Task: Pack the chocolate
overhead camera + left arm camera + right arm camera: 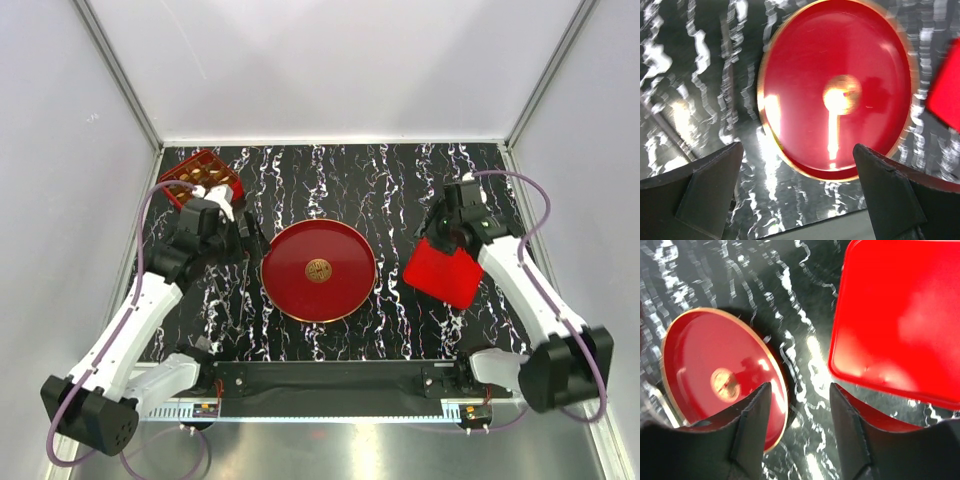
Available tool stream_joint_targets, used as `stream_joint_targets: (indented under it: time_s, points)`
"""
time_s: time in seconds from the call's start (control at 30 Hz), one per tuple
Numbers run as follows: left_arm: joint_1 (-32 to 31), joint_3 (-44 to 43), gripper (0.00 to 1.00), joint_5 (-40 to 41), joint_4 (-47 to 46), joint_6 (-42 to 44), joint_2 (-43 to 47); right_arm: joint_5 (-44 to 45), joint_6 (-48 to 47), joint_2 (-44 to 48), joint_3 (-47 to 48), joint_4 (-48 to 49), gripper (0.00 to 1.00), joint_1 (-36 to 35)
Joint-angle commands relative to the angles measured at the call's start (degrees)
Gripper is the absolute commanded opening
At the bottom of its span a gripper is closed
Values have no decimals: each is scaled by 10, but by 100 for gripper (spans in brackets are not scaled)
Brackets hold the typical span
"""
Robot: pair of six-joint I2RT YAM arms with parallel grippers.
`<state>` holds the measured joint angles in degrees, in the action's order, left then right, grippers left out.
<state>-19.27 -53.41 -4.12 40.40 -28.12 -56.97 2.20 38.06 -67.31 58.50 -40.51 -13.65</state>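
The chocolate (192, 177) shows as small brown and tan pieces in the compartments of a red divided box (222, 170) at the far left of the mat. The red plate (318, 300) in the middle holds nothing, with only its gold emblem (318, 269) at the centre. My left gripper (243, 232) hangs between the box and the plate (805, 60), open (797, 147) with nothing between its fingers. My right gripper (437, 238) hovers at the far edge of a flat red lid (450, 275). It is open (800, 387) over bare mat, between the plate (690, 355) and the lid (900, 320).
The black marbled mat (400, 180) covers the table between white walls. Its near edge (840, 220) shows just below the plate in the left wrist view. Both arm bases sit on the black rail (330, 380) at the front.
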Motion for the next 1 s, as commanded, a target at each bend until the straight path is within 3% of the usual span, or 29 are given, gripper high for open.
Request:
stream_joint_targets:
  time_s: [0.0,0.13,0.33,0.57,0.9,0.97]
  points:
    - [-2,-40,99,-61,-41,38,11,51,9,-50,42,35,56,0]
    - [-2,-72,99,-59,-33,54,16,78,13,-113,49,48,49,0]
    - [-2,-36,99,-77,-89,38,56,117,14,-203,56,81,45,0]
    - [-2,-52,99,-77,-64,68,60,112,22,-316,91,87,41,0]
    - [-2,-73,99,-50,-32,72,53,106,29,-382,87,115,36,0]
    - [-2,-79,99,-78,-32,81,54,102,28,-393,86,119,30,0]
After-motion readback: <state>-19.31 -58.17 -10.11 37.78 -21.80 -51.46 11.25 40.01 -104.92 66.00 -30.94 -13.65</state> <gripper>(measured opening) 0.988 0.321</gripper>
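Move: The right hand is going for the red lid. The lid's middle lies some 3 cm ahead of it, 8 cm to its right and 16 cm below. The big red plate is about 21 cm to this hand's left, only 2 cm farther out and equally low. From the left hand, the lid's middle is roughly 40 cm to the right, 4 cm ahead and 18 cm down. The right fingertips come down to the middle of the red lid's left rim, one on either side of it, without visibly gripping it. The right hand drops about 15 cm while reaching 7 cm forward, tips some 20 degrees steeper and narrows its half-open fingers. Meanwhile the left hand, wide open and empty, rises about 7 cm and tilts up a little beside the plate. ##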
